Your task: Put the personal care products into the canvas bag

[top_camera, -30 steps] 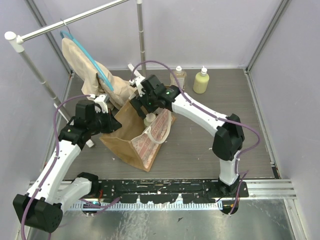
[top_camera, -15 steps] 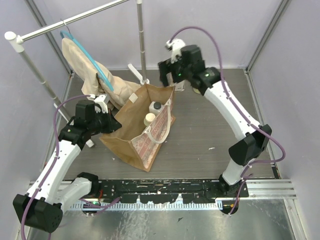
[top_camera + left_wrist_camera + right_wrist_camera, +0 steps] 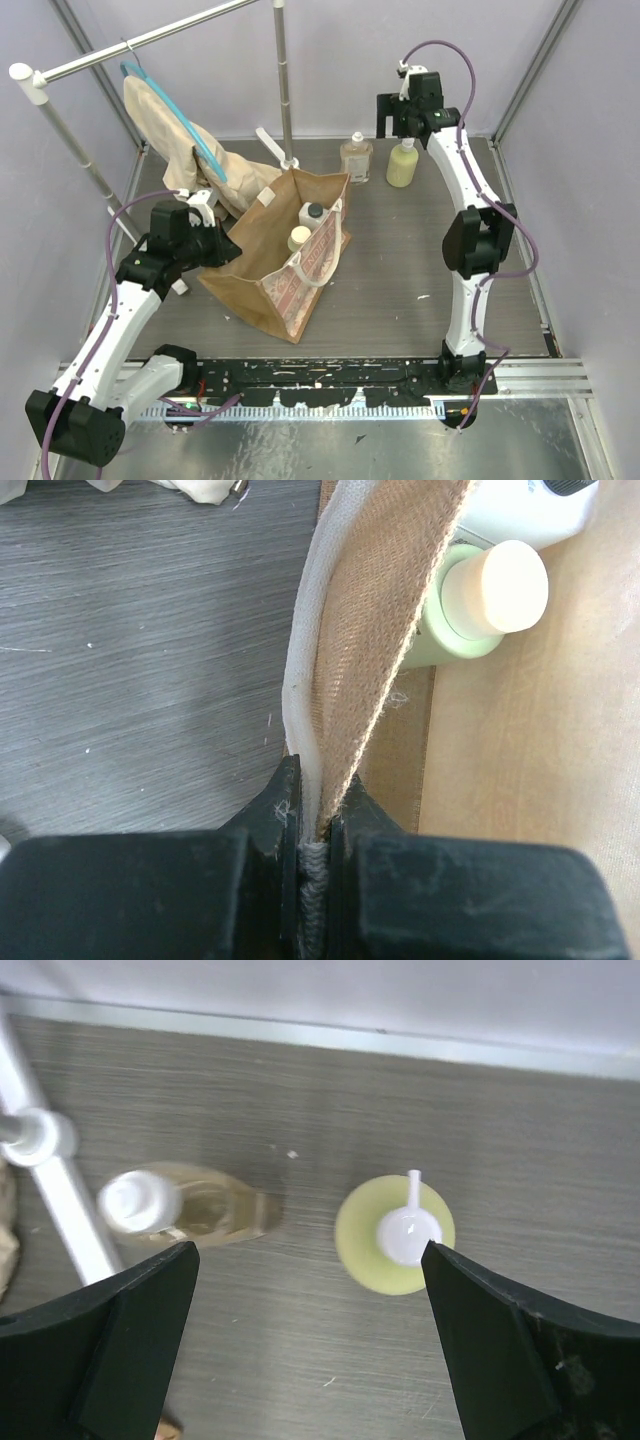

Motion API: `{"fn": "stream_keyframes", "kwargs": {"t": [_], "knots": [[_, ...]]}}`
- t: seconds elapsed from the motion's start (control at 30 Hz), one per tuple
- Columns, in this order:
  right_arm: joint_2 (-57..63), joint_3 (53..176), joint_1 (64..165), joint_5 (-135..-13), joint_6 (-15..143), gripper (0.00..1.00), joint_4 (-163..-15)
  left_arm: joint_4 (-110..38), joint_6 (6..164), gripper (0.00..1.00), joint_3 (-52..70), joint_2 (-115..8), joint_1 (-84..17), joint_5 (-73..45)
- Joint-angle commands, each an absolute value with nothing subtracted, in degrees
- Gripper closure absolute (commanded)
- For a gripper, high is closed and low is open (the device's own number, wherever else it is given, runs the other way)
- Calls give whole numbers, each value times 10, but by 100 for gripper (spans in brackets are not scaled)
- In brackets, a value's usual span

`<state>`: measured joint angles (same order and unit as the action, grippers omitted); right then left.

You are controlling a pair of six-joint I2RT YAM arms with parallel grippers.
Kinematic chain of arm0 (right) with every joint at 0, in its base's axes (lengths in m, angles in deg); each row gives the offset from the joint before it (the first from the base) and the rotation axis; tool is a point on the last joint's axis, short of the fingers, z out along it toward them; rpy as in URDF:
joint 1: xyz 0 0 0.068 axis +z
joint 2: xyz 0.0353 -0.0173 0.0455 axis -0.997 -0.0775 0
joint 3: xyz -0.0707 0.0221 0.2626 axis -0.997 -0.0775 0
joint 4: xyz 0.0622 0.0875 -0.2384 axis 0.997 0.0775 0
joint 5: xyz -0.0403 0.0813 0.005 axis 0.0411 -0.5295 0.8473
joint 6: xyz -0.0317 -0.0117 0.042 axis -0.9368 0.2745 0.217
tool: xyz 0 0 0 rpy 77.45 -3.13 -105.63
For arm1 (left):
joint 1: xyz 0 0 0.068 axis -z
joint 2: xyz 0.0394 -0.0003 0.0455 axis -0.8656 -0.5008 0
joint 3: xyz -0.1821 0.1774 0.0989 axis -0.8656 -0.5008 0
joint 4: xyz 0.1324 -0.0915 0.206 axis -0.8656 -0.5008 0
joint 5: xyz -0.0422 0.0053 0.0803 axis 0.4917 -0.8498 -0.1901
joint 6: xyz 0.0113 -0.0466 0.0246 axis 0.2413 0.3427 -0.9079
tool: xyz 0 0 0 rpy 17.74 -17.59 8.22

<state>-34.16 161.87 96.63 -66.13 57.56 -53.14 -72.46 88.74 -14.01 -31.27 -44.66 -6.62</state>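
The tan canvas bag (image 3: 262,268) stands open mid-table. Inside it are a white bottle with a black cap (image 3: 312,213) and a yellow-green bottle with a white cap (image 3: 299,238); the left wrist view shows that yellow-green bottle (image 3: 480,600) too. My left gripper (image 3: 230,252) is shut on the bag's cream strap handle (image 3: 330,650) at the rim, jaws (image 3: 318,798) pinching it. An amber bottle (image 3: 356,158) and a second yellow-green bottle (image 3: 403,164) stand at the back. My right gripper (image 3: 404,118) hovers open above them, the yellow-green bottle (image 3: 365,1250) near its right finger and the amber bottle (image 3: 200,1210) near its left.
A beige garment (image 3: 170,130) on a blue hanger hangs from a metal rack at the back left, draping next to the bag. The rack's upright pole (image 3: 283,80) and white foot (image 3: 40,1140) stand just left of the amber bottle. Grey walls enclose the table.
My right gripper has lifted out of the bag, leaving the white bottle inside, and swung to the back right above the two standing bottles. The left gripper has not moved.
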Motion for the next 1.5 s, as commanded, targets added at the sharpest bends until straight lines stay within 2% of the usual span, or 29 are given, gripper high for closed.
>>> {"fn": "stream_keyframes", "kwargs": {"t": [0.0,0.47,0.73,0.87,0.9,1.07,1.3,1.47], "knots": [[-384,1680,950,-618,618,0,-524,-753,879,98,-128,-304,-445,-65],[-467,1690,949,-563,632,1,-556,-751,873,98,-116,-314,-445,-69],[-460,1677,949,-542,615,23,-570,-746,870,98,-120,-319,-446,-68],[-456,1670,948,-539,610,49,-575,-742,870,98,-124,-318,-445,-68],[-455,1670,948,-539,609,52,-575,-742,870,98,-124,-318,-446,-68],[-448,1662,948,-524,606,54,-566,-739,871,98,-127,-321,-445,-66],[-438,1648,949,-511,600,47,-565,-738,872,98,-128,-320,-445,-64],[-441,1645,949,-511,596,51,-569,-738,873,99,-129,-318,-446,-65]]}}
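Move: The pump bottle stands about 4 cm ahead of the right hand, 5 cm to its right and 16 cm below. The clear bottle is level with the pump bottle, some 12 cm to its left. The canvas bag's middle lies roughly 20 cm back and 25 cm left of the right hand, 16 cm below. From the left hand, the pump bottle is about 32 cm ahead, 43 cm right and 8 cm lower. Right hand sinks about 10 cm, drifting rightward onto the pump bottle, fingers half closing around its top. ##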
